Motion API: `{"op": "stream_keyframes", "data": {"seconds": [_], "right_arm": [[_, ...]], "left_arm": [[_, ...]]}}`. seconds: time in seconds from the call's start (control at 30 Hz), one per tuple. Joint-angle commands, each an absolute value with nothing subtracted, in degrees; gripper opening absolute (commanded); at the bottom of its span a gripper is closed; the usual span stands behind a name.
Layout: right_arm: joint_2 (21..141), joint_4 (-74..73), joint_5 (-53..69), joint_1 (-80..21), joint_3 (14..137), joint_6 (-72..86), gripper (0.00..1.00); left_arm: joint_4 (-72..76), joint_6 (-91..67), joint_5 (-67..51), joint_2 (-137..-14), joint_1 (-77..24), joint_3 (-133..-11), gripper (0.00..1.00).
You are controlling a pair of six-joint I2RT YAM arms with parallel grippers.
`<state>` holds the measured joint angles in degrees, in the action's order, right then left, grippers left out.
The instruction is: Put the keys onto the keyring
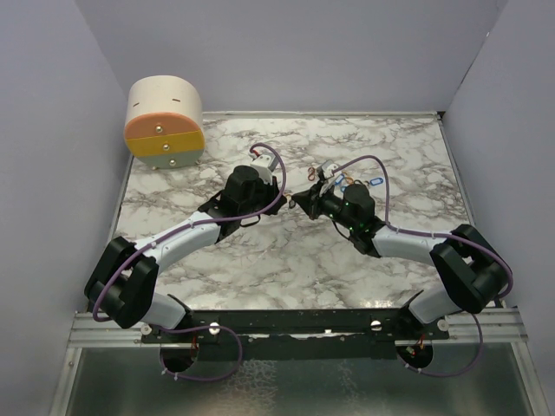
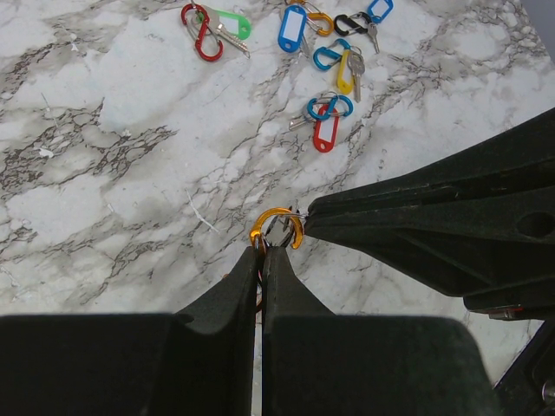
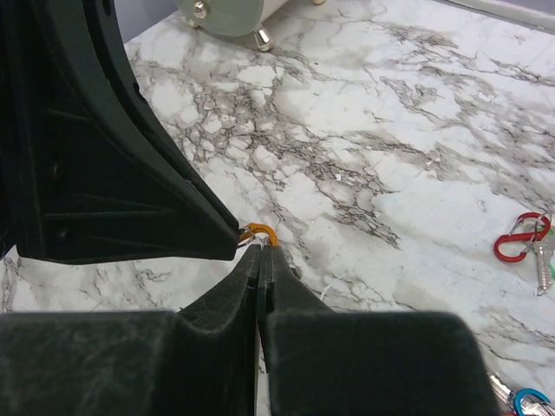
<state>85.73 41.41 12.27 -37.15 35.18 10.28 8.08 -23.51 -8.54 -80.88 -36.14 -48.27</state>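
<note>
An orange keyring [image 2: 277, 227], a small carabiner clip, hangs between both grippers well above the marble table [image 1: 260, 260]. My left gripper [image 2: 263, 251] is shut on its left end. My right gripper [image 3: 260, 252] is shut on the other end of the keyring [image 3: 261, 231]. The two gripper tips meet at mid-table [image 1: 292, 197]. A silver piece shows inside the ring. The keys lie loose beyond: a green tag [image 2: 232, 21] on a red clip, a blue tag [image 2: 292, 28], a yellow tag [image 2: 345, 74] and a red tag [image 2: 326, 134]. They also show in the top view [image 1: 351, 182].
A round cream box [image 1: 165, 121] with orange and green drawers stands at the back left corner. A red clip [image 3: 519, 238] lies at the right in the right wrist view. Grey walls close in the table on three sides.
</note>
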Motion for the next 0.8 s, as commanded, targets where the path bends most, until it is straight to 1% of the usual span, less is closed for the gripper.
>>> {"op": "stream_keyframes", "data": {"seconds": [0.0, 0.1, 0.17, 0.2, 0.3, 0.37, 0.47, 0.63, 0.77], "right_arm": [[86.41, 42.07, 10.38, -36.65, 35.19, 10.10, 0.01], [86.31, 42.23, 10.29, -36.48, 34.95, 10.02, 0.01], [86.14, 42.19, 10.28, -36.40, 34.90, 10.01, 0.01], [86.01, 42.20, 10.28, -36.39, 34.81, 9.93, 0.01], [85.58, 42.04, 10.20, -36.23, 34.63, 9.80, 0.01], [85.35, 41.86, 10.11, -36.12, 34.54, 9.77, 0.01], [84.98, 41.63, 9.95, -36.04, 34.37, 9.56, 0.01], [84.35, 41.09, 9.34, -35.78, 34.08, 9.24, 0.01], [84.10, 40.60, 8.66, -35.60, 33.96, 9.10, 0.01]], "left_arm": [[8.33, -23.03, -9.96, -79.26, -36.50, -50.21, 0.00], [8.28, -23.01, -10.37, -79.29, -36.47, -50.34, 0.00], [8.16, -22.98, -10.62, -79.33, -36.49, -50.36, 0.14], [8.13, -23.02, -10.61, -79.33, -36.49, -50.42, 0.22], [8.31, -23.15, -10.59, -79.05, -36.48, -50.12, 0.44], [8.43, -23.35, -10.32, -78.74, -36.47, -49.98, 0.53], [8.44, -23.67, -9.58, -78.28, -36.50, -49.67, 0.61], [7.71, -24.74, -5.14, -76.62, -36.39, -48.95, 0.64], [7.39, -26.23, -0.34, -74.35, -36.00, -47.62, 0.73]]}}
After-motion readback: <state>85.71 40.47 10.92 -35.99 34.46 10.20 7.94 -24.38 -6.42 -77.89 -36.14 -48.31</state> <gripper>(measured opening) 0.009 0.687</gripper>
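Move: The orange keyring clip is pinched between my two hands, about 1 cm ahead and 1 cm right of my left hand, and 1 cm to the left of my right hand. On the table some 14 cm below lie its neighbours, from my left hand: the red clip with the green tag about 21 cm ahead and 7 cm right, the blue clip with the red tag roughly 10 cm ahead and 12 cm right. I let go of the orange clip with my left hand, spreading its shut fingers to about two-thirds open almost in place, then lifting that hand some 2 cm clear. My right hand stays shut on its end of the clip and draws it about 1 cm to my right, easing slightly forward and, late on, sinking about 1 cm. ##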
